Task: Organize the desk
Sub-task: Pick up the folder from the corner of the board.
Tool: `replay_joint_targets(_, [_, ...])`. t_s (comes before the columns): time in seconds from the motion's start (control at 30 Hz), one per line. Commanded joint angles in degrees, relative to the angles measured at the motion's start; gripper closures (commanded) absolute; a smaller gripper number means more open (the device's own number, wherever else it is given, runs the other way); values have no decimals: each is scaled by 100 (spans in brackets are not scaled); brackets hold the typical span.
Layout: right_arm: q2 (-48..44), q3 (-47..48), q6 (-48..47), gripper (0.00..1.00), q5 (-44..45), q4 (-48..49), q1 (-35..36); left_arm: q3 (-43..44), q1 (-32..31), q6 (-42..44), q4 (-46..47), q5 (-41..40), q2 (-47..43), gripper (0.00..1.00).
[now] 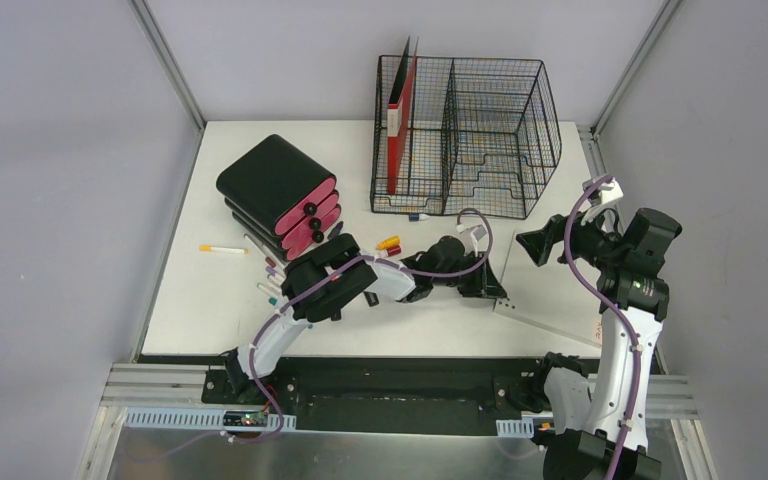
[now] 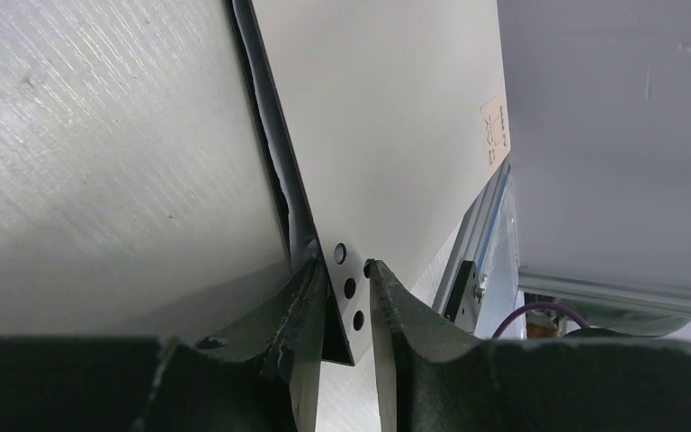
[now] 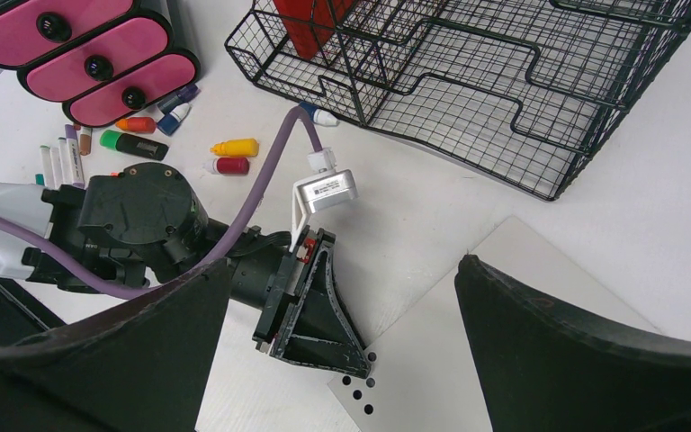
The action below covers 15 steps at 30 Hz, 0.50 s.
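A pale grey folder (image 1: 548,295) with punched holes at its corner lies at the right of the white desk (image 1: 200,300). My left gripper (image 1: 495,290) reaches across to the folder's near-left corner. In the left wrist view that left gripper (image 2: 351,288) is closing on the folder (image 2: 387,117), one finger by the dark underside and one by the top face, with the corner raised. My right gripper (image 1: 540,245) hangs open above the folder. In the right wrist view the right gripper (image 3: 344,264) has nothing between its wide-set fingers, and the folder (image 3: 522,270) lies beneath it.
A black wire-mesh rack (image 1: 470,140) at the back holds a red folder (image 1: 397,130). A black drawer unit with pink fronts (image 1: 280,195) stands at the left. Markers (image 1: 270,275), small bottles (image 1: 388,243) and a yellow-tipped pen (image 1: 222,249) lie scattered nearby.
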Motion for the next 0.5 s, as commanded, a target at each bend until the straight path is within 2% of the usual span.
replay_joint_targets(0.0, [-43,-4,-81,1,-135,94,-49,236,-100,-18,27,106,124,79])
replay_joint_targets(0.17, [-44,-6,-85,1,-136,93,-49,220,-99,-66,131,146,138,100])
replay_joint_targets(0.3, [-45,-2,-85,1,-135,85,-49,-139,-95,-49,425,-74,-121,100])
replay_joint_targets(0.47, [-37,-5,-90,1,-152,81,-49,-1000,-66,195,868,-503,-813,100])
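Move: Right at the left fingertips is the white folder's holed near-left corner, about 2 cm back and 1 cm lower, with its middle some 12 cm to the right and 1 cm ahead. The wire rack stands roughly 33 cm ahead and 9 cm left; the blue-capped bottle is 17 cm ahead and 19 cm left, the red bottle 9 cm ahead and 25 cm left. From the right hand, the folder's middle lies about 7 cm right, 3 cm back and 22 cm below. Shutting its slightly open fingers on the folder's holed corner, the left hand eases barely half a centimetre farther right, then turns back with the corner pinched and draws left about 1.5 cm, away from the board's far side. The wrist keeps its slant, fingers pointing right and a little down. ##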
